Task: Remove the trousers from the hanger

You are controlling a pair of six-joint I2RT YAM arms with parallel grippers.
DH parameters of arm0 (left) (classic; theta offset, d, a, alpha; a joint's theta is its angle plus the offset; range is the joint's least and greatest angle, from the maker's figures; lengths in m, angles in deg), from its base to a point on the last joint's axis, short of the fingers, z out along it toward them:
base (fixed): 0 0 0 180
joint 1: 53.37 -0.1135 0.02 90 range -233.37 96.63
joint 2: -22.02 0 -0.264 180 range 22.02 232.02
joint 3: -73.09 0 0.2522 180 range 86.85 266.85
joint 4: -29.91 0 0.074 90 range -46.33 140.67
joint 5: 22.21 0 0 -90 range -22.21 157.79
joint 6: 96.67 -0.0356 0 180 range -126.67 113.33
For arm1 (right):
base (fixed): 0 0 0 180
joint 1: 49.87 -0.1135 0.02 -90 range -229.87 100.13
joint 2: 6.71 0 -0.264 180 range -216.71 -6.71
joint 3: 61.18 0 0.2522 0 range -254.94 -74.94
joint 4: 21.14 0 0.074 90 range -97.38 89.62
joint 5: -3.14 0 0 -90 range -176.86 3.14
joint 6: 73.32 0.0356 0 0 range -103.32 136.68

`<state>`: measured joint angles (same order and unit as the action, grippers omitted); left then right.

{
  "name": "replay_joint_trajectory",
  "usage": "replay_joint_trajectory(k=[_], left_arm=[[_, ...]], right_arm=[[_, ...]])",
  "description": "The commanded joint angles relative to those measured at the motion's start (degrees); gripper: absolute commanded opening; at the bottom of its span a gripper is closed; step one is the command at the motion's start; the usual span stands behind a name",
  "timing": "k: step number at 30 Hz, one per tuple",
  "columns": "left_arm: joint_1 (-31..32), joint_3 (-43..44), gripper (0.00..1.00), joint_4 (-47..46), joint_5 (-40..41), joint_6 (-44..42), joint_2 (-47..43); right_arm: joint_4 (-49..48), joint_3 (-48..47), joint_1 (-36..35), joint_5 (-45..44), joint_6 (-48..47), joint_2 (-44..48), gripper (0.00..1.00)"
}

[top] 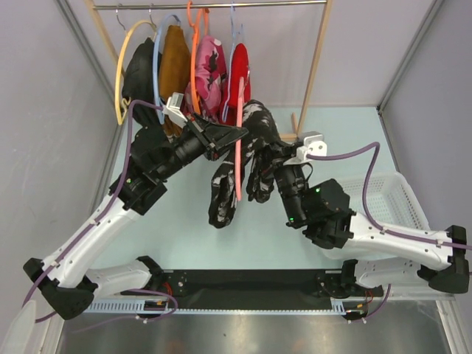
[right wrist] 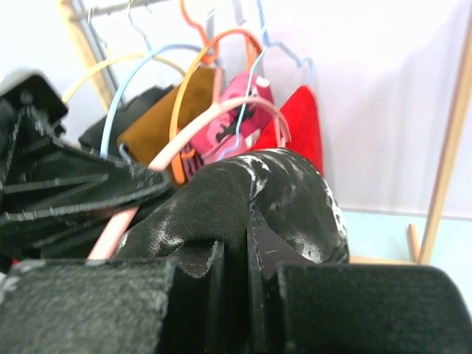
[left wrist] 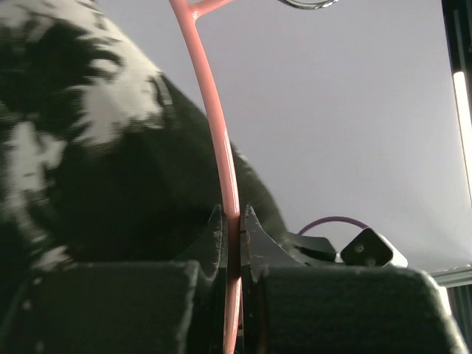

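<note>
The black trousers with white splotches hang over a salmon-pink hanger, held off the rail above the table's middle. My left gripper is shut on the hanger's thin bar, which runs up between the jaws, with the trousers draped to its left. From the right side, my right gripper is shut on a fold of the same trousers, the cloth pinched between its jaws. The red trousers hang on a blue hanger on the rail.
On the rail at the back hang a mustard-brown garment, a pink floral garment and a dark garment. A wooden post stands to the right. A white basket sits at the table's right.
</note>
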<state>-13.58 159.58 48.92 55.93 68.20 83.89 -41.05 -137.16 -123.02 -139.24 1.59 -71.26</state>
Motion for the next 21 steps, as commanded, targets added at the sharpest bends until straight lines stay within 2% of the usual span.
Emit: replay_joint_trajectory(k=[1, 13, 21], left_arm=[[-0.41, -1.80, 0.00, 0.10, 3.77, -4.91, -0.61], [-0.42, -4.88, 0.00, 0.72, 4.47, -7.28, 0.27], [-0.42, -6.46, 0.00, 0.89, 4.30, -8.60, 0.45]], right_arm=[[-12.30, -8.44, 0.54, -1.50, -0.99, 6.28, 0.00], [-7.82, -20.13, 1.07, 1.23, -6.52, 7.25, 0.00], [-3.86, -25.67, 1.16, -0.97, -12.68, 7.86, 0.00]])
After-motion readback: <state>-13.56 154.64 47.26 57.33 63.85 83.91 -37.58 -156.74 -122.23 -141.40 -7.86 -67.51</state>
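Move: The right hand already grips the dark patterned trousers; the pink hanger they are being pulled from has its middle about 7 cm to this hand's left and 3 cm farther out, at about its height. The red garment hangs some 25 cm ahead of the right hand and 7 cm left, the pink floral one level with it but about 17 cm left. From the left hand, shut on the hanger's pink bar, the trousers' middle is about 4 cm right and 6 cm below. Keeping its pinch on the bunched trousers, the right hand hauls them up and to the right, away from the pink hanger, rising about 13 cm and going some 9 cm right while it picks up speed and the wrist rolls its left side up a little. The left hand keeps the hanger's bar pinched and sinks about 4 cm with it, against the pull, drifting only slightly forward. ##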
